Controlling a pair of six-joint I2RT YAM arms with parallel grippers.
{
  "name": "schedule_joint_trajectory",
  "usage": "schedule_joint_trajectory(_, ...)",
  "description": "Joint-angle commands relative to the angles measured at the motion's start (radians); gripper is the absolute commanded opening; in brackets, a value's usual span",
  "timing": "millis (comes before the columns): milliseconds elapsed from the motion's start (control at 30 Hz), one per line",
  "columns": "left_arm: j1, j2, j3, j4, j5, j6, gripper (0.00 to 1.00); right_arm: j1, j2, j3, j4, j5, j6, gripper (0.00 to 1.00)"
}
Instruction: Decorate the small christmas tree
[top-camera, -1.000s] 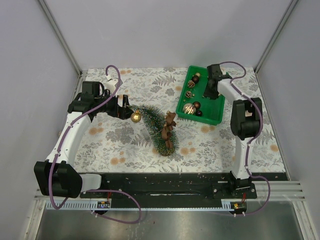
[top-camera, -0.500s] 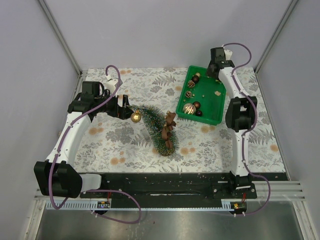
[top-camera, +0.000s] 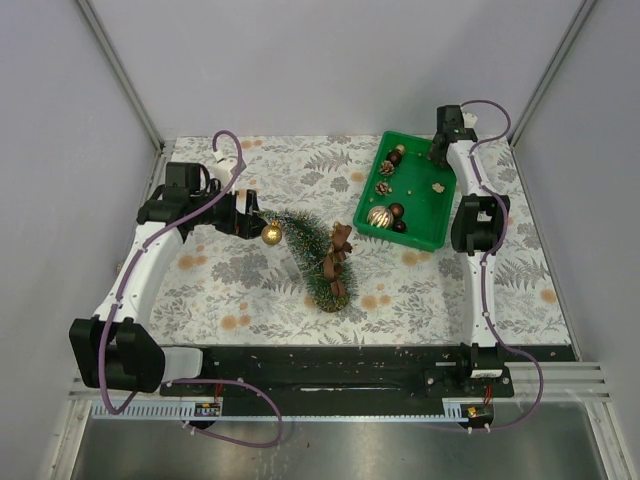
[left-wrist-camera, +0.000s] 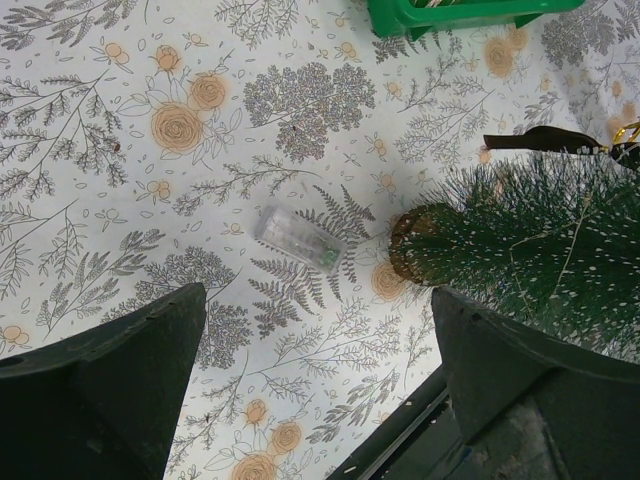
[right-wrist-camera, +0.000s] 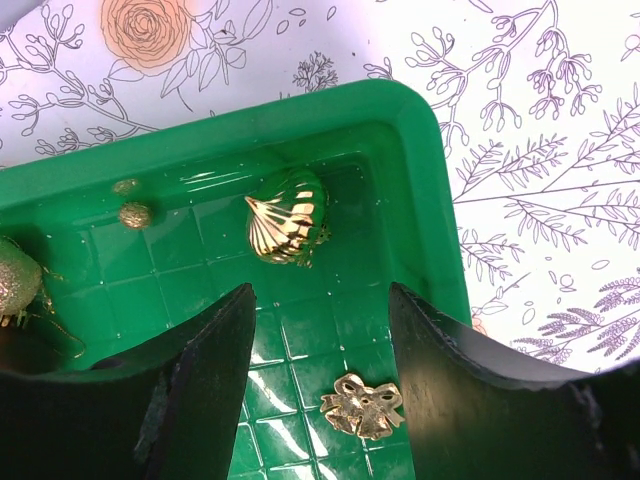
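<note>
The small christmas tree (top-camera: 312, 252) leans with its tip toward the back left and its wooden base (left-wrist-camera: 410, 245) toward the front. A gold ball (top-camera: 271, 234) hangs near its tip and a brown ribbon bow (top-camera: 340, 252) sits on its side. My left gripper (top-camera: 254, 217) stands wide open just left of the tip, holding nothing; in its wrist view the left gripper (left-wrist-camera: 315, 400) shows a small clear plastic piece on the tablecloth between its fingers. My right gripper (top-camera: 439, 152) hovers open over the far right corner of the green bin (top-camera: 412, 232). A small gold bow (right-wrist-camera: 362, 405) lies on the bin floor between the right gripper (right-wrist-camera: 320, 385) fingers, untouched.
The bin also holds a gold ribbed ornament (right-wrist-camera: 288, 215), a tiny gold bead (right-wrist-camera: 134, 214), a glittery ball (right-wrist-camera: 14, 280), pine cones and dark balls (top-camera: 395, 212). A small clear plastic piece (left-wrist-camera: 297, 238) lies on the floral cloth beside the tree base. Grey walls enclose the table.
The right gripper has opened wider and moved from the bin's middle to its far right corner, uncovering the gold bow on the bin floor. Left arm and tree are unchanged.
</note>
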Motion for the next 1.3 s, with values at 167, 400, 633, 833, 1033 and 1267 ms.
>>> schedule_joint_trajectory(167,0.006,0.035,-0.001,0.028,0.009,0.024,0.99,-0.011,0.026,0.013,0.099,-0.025,-0.030,0.64)
schedule_joint_trajectory(400,0.009,0.046,-0.002,0.026,0.002,0.026,0.99,-0.023,0.044,0.028,0.123,-0.031,-0.019,0.58)
schedule_joint_trajectory(633,0.012,0.050,-0.004,0.028,-0.004,0.029,0.99,-0.023,0.060,0.037,0.148,-0.047,-0.016,0.52)
schedule_joint_trajectory(833,0.017,0.056,-0.012,0.028,-0.002,0.029,0.99,-0.053,0.063,0.040,0.163,-0.036,-0.028,0.49)
schedule_joint_trajectory(1033,0.021,0.060,-0.012,0.028,-0.007,0.032,0.99,-0.057,0.060,0.031,0.197,-0.027,-0.027,0.49)
schedule_joint_trajectory(1267,0.026,0.070,-0.013,0.021,-0.002,0.037,0.99,-0.057,0.057,0.014,0.188,-0.060,-0.018,0.29)
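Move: The shiny striped ornament in the green tray's far right corner lies about 3 cm ahead of my right hand, 1 cm to its right and 2 cm below. The gold bow is some 6 cm back and 2 cm left of this hand, the small gold bead about 4 cm ahead and 6 cm left, both slightly lower than it. From my left hand the ornament lies roughly 36 cm ahead, 48 cm right and 18 cm below. I close my right fingers from about two-thirds open to well under half, bringing the tips onto both sides of the striped ornament. On the way I ease forward about 3 cm towards the far rim, dip about 2 cm and come back up a little, then shift some 2 cm right, fingers tipping up about 5 degrees. My empty, open left hand sinks about 2 cm. ##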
